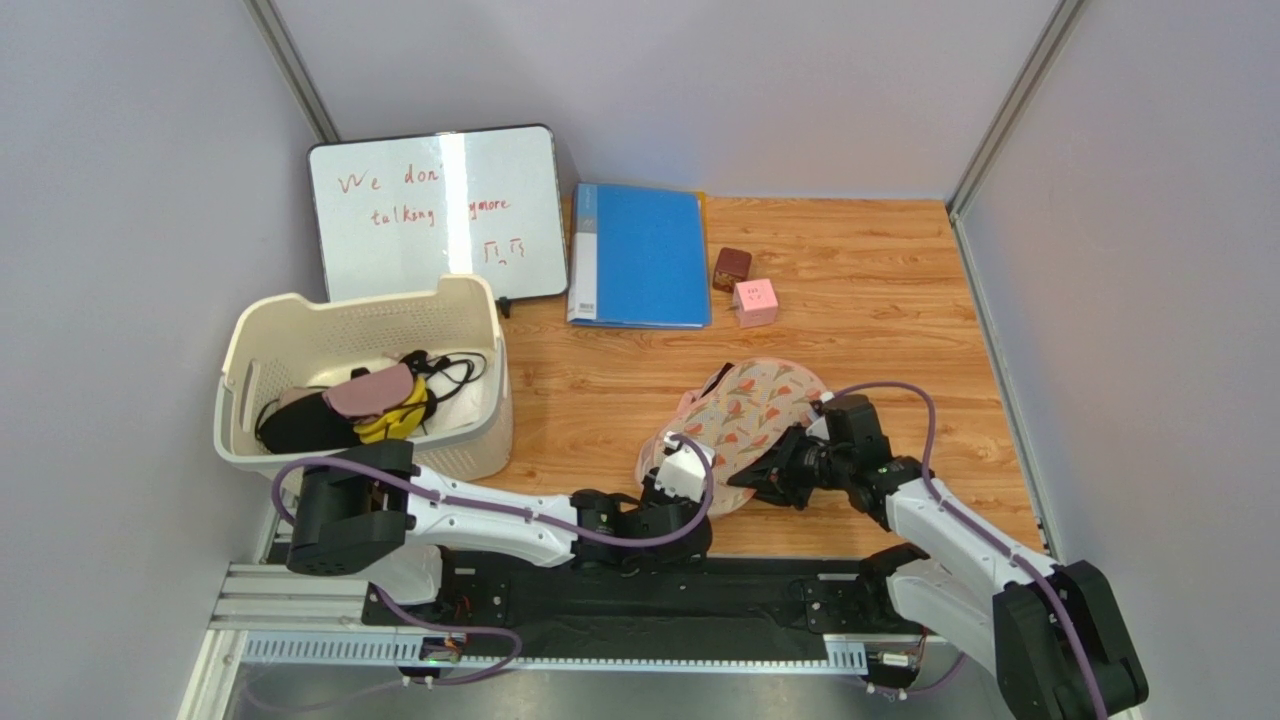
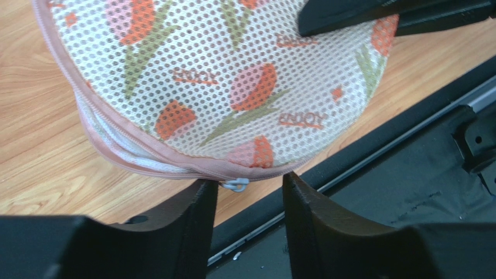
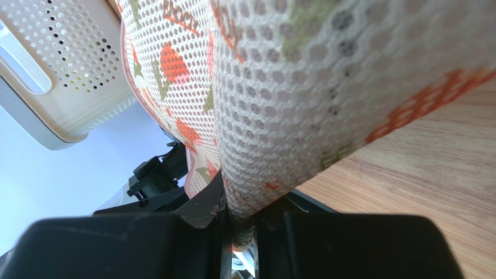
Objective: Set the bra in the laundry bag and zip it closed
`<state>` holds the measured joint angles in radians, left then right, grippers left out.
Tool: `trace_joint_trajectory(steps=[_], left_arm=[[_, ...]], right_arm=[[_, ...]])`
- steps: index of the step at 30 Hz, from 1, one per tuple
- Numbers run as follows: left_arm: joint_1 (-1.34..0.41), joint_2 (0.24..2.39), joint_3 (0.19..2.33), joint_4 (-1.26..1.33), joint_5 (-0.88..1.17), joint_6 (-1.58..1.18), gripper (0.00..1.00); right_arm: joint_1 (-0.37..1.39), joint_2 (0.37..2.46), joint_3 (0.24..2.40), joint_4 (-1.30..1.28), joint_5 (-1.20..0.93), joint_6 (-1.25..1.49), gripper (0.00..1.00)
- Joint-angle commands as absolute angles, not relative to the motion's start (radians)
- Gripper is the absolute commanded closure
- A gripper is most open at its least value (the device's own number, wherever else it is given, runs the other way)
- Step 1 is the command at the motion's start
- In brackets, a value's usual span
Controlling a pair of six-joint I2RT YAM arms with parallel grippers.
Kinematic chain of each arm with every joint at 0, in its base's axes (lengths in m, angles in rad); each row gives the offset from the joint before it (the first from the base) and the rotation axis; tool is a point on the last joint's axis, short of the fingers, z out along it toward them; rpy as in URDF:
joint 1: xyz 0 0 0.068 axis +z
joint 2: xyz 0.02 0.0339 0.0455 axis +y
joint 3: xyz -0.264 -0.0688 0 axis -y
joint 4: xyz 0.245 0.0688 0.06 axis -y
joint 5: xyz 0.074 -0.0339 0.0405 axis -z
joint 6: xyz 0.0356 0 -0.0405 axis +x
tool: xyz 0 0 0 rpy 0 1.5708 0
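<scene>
The laundry bag (image 1: 747, 417), mesh with a red-and-green print and pink zip edging, lies on the wooden table near its front edge. My left gripper (image 1: 679, 474) is at the bag's near-left rim. In the left wrist view the left gripper (image 2: 250, 187) is open, and the small grey zip pull (image 2: 236, 185) hangs between its tips beside the left finger (image 2: 198, 209). My right gripper (image 3: 238, 224) is shut on a fold of the laundry bag (image 3: 291, 87) and lifts that edge. Only a black strip of the bra shows, at the bag's back-left edge in the top external view.
A cream plastic basket (image 1: 458, 308) with pink, yellow and black garments stands at the left. A whiteboard (image 1: 436, 210), a blue folder (image 1: 642, 255) and two small cubes (image 1: 744, 285) lie at the back. The black base rail (image 2: 407, 174) runs just beneath the bag's near edge.
</scene>
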<state>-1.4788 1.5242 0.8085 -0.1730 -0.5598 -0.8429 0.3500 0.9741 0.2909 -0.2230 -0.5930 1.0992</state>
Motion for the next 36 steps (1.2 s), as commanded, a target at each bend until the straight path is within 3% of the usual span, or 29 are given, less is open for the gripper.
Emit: trace_joint_trajectory(steps=[1, 5, 12, 23, 30, 36], left_arm=[[-1.480, 1.505, 0.845, -0.218, -0.647, -0.868, 0.53], [-1.477, 1.511, 0.876, -0.273, -0.676, -0.890, 0.65], [-1.463, 1.559, 0.934, -0.417, -0.704, -0.966, 1.00], [-1.439, 1.465, 0.781, -0.480, -0.680, -1.028, 1.00], [-1.439, 1.364, 0.655, -0.222, -0.549, -0.896, 1.00], [-1.442, 1.400, 0.689, -0.101, -0.451, -0.821, 1.00]], right_arm=[[0.348, 0.950, 0.278, -0.202, -0.646, 1.112, 0.91], [0.348, 0.940, 0.270, -0.206, -0.650, 1.095, 0.93], [0.348, 0.914, 0.262, -0.238, -0.643, 1.057, 0.94], [0.302, 0.905, 0.291, -0.322, -0.629, 0.881, 0.97], [0.279, 1.077, 0.406, -0.357, -0.658, 0.683, 0.97], [0.279, 1.175, 0.498, -0.373, -0.695, 0.641, 0.96]])
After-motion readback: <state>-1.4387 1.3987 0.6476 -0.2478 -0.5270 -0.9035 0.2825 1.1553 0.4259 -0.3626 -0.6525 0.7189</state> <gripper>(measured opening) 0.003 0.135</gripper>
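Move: The blue-grey zipper pull hangs at the near corner of the laundry bag, right between the left hand's open fingertips: about 1 cm ahead, 1 cm left and level. From that hand the bag's middle is some 12 cm ahead and 5 cm right, and the dark bra edge showing in the bag's mouth some 19 cm ahead and 4 cm right. From the right hand, which already grips the bag, the pull is about 4 cm back and 5 cm left. The left hand edges forward and left by 1–2 cm at the zipper pull while its half-open fingers close fully, then sweeps left along the bag's near edge and down, reaching about 8 cm left of its start before easing back some 2 cm to the right, the fingers ending shut and empty, clear of the pull. The right hand keeps its pinch on the bag's fabric throughout, holding nearly still at first and then giving 1–2 cm to the right with a short dip, its wrist turning about 15 degrees counter-clockwise. ##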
